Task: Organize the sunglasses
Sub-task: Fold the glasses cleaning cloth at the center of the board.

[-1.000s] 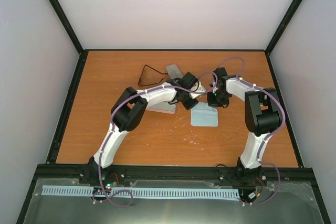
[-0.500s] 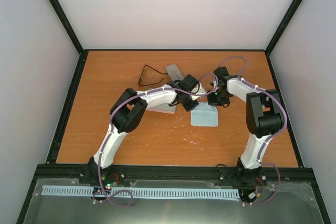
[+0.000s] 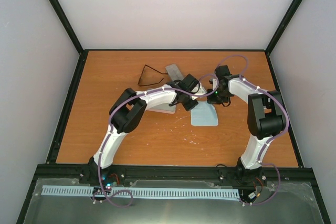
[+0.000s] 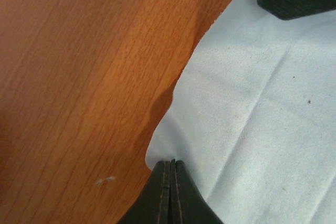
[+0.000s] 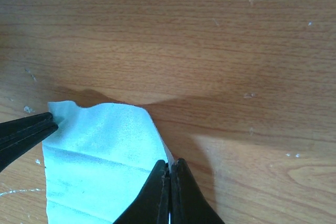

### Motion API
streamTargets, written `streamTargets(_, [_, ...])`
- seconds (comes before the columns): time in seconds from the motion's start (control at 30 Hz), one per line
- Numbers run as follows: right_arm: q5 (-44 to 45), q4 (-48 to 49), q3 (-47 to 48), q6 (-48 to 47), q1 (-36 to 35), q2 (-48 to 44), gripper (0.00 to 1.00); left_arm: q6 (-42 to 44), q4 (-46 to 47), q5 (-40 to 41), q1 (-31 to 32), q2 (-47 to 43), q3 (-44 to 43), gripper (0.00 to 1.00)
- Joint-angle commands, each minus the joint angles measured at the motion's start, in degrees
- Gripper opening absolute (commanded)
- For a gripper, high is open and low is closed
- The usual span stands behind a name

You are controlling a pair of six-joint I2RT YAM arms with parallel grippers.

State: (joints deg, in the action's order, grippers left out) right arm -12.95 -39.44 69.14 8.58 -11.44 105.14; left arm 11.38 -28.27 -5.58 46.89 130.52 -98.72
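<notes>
The sunglasses (image 3: 149, 75) lie on the table at the back left as a thin dark outline, away from both grippers. A light-blue cloth (image 3: 205, 116) lies mid-table. My left gripper (image 3: 196, 105) is shut on the cloth's far left corner, and my right gripper (image 3: 212, 103) is shut on its far right corner. In the left wrist view the closed gripper (image 4: 170, 162) pinches the raised corner of the cloth (image 4: 252, 103). The right wrist view shows the closed gripper (image 5: 169, 164) pinching the cloth (image 5: 100, 156) at its edge, with the left gripper's fingers (image 5: 26, 129) at the other corner.
A grey case (image 3: 173, 70) lies just right of the sunglasses. A pink case (image 3: 164, 108) is partly hidden under my left forearm. The wooden table (image 3: 105, 129) is bordered by a black frame and white walls.
Both grippers have stayed shut on the cloth's far corners. The right wrist has shifted slightly toward the back, and the left one has barely moved.
</notes>
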Motion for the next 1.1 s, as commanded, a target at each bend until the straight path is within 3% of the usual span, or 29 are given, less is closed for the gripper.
streamTargets(0.0, [-0.85, 1.42, -0.17, -0.61, 0.58, -1.18, 0.03, 1.31, 0.47, 1.06, 0.59, -3.93, -0.34, 0.01])
streamTargets(0.53, [-2.65, 2.7, 3.01, -1.02, 2.18, -0.35, 0.03, 1.79, 1.98, 1.98, -0.59, -7.35, 0.63, 0.0])
streamTargets(1.07, [-1.0, 2.02, -1.99, -5.21, 2.3, -2.14, 0.03, -0.3, 2.94, -1.92, -0.77, -10.75, 5.1, 0.01])
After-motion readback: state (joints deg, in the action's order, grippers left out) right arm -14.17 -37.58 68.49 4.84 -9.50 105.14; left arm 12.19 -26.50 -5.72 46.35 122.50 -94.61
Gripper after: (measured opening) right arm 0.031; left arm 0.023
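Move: The light blue cloth is already pinched in both shut grippers by its far edge. From the left hand the cloth's middle lies about 5 cm back, 5 cm to the right and 1 cm lower; from the right hand, some 5 cm back, 4 cm to the left and 2 cm lower. The pink case sits about 15 cm left of the left hand, level with it in reach and height; the grey case is roughly 16 cm ahead and 9 cm left, at much the same height. Keep both grippers shut on the cloth's far corners and raise the left one about 5 cm almost straight up, with barely a tilt. A little later carry the right one about 2 cm forward and just over 1 cm up, drawing the cloth away from the bases, then bring it back and down, drifting slightly right, to about its starting height. ##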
